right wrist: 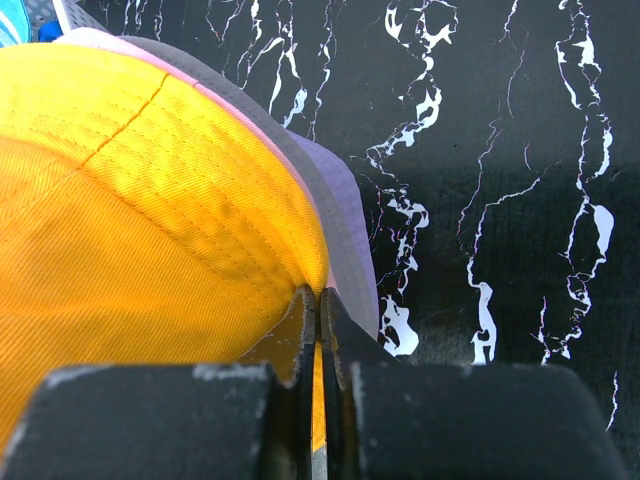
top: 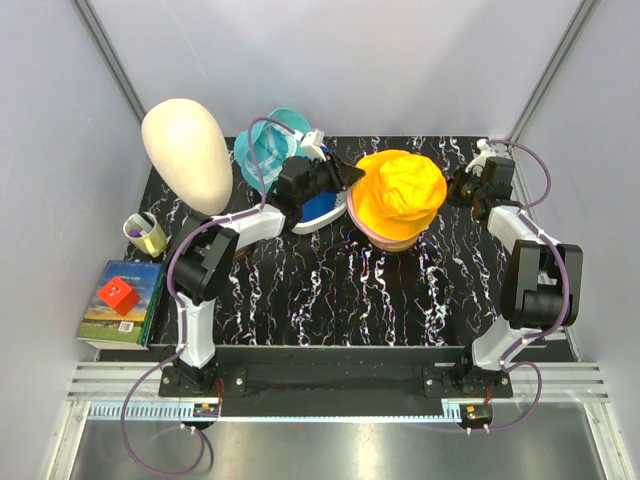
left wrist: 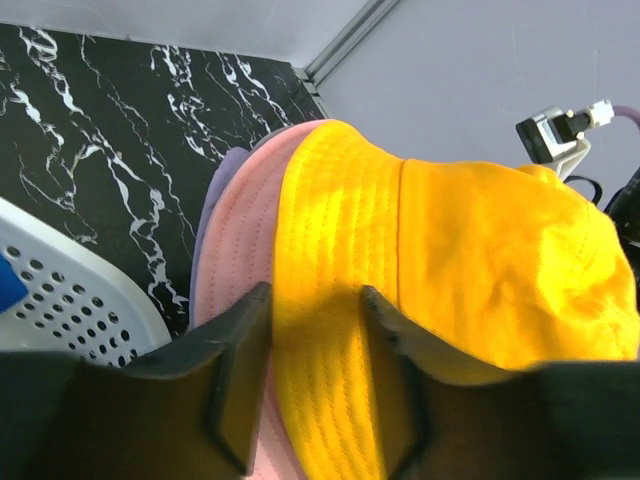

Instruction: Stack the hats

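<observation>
An orange-yellow hat (top: 400,192) tops a pile, with a pink hat (left wrist: 238,250) under it and a lavender hat (right wrist: 342,195) at the bottom. My left gripper (left wrist: 315,345) hovers at the pile's left side, its jaws apart and straddling the orange-yellow brim (left wrist: 320,260). On the pile's right side my right gripper (right wrist: 320,300) is shut on the orange-yellow hat's brim, a sliver of yellow showing between its fingers. A teal hat (top: 262,145) and a royal-blue hat (top: 322,207) lie behind and under my left arm.
A white perforated basket (left wrist: 70,290) sits just left of the pile, under my left arm. The cream mannequin head (top: 187,155) stands at the back left. A cup (top: 145,232) and a book with a red cube (top: 118,298) lie on the mat's left edge.
</observation>
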Tool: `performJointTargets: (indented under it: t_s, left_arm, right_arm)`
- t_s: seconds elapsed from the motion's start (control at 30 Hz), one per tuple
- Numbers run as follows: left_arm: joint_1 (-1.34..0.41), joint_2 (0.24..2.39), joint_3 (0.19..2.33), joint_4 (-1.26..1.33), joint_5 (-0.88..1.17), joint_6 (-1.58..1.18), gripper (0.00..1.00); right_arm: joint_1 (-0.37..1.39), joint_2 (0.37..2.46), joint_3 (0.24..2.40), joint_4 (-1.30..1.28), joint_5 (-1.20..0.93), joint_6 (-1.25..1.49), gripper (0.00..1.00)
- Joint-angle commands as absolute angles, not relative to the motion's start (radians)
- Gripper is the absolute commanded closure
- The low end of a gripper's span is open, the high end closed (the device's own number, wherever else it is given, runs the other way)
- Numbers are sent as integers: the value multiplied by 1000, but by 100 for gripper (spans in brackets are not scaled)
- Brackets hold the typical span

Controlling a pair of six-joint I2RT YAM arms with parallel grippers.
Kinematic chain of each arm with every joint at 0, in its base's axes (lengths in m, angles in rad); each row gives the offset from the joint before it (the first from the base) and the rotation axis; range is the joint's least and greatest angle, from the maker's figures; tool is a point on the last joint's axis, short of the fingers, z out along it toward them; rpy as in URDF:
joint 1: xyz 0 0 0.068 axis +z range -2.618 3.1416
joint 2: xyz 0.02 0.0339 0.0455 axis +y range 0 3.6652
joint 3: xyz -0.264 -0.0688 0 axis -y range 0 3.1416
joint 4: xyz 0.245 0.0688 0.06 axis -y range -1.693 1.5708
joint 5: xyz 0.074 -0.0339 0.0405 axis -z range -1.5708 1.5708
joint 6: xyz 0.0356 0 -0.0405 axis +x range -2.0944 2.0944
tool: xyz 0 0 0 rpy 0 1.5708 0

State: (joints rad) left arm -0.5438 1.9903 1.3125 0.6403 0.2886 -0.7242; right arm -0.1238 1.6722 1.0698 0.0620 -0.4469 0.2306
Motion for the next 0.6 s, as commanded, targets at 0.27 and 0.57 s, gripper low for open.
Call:
performJointTargets:
  t_s: [0.27, 0.57]
  left_arm:
    - [-548, 2014, 1325, 704, 279, -732, 100]
    - [-549, 2014, 1322, 502, 143, -611, 100]
  right_arm:
    - [-132, 1658, 1077, 66, -431, 210, 100]
    - [-132, 1640, 1062, 51, -394, 209, 100]
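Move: The left hand has the left brim of the yellow hat between its half-closed fingers, the hat's middle about 11 cm to its right and 2 cm back. The pink hat beneath is centred some 8 cm right, 4 cm back and 5 cm lower; the white basket is about 14 cm left, level, and well below. The right hand already holds the opposite brim, the yellow hat's middle some 10 cm to its left, level ahead and slightly higher. Left fingers shut on the yellow hat's left brim, then lower about 2 cm; the right keeps its pinch. ##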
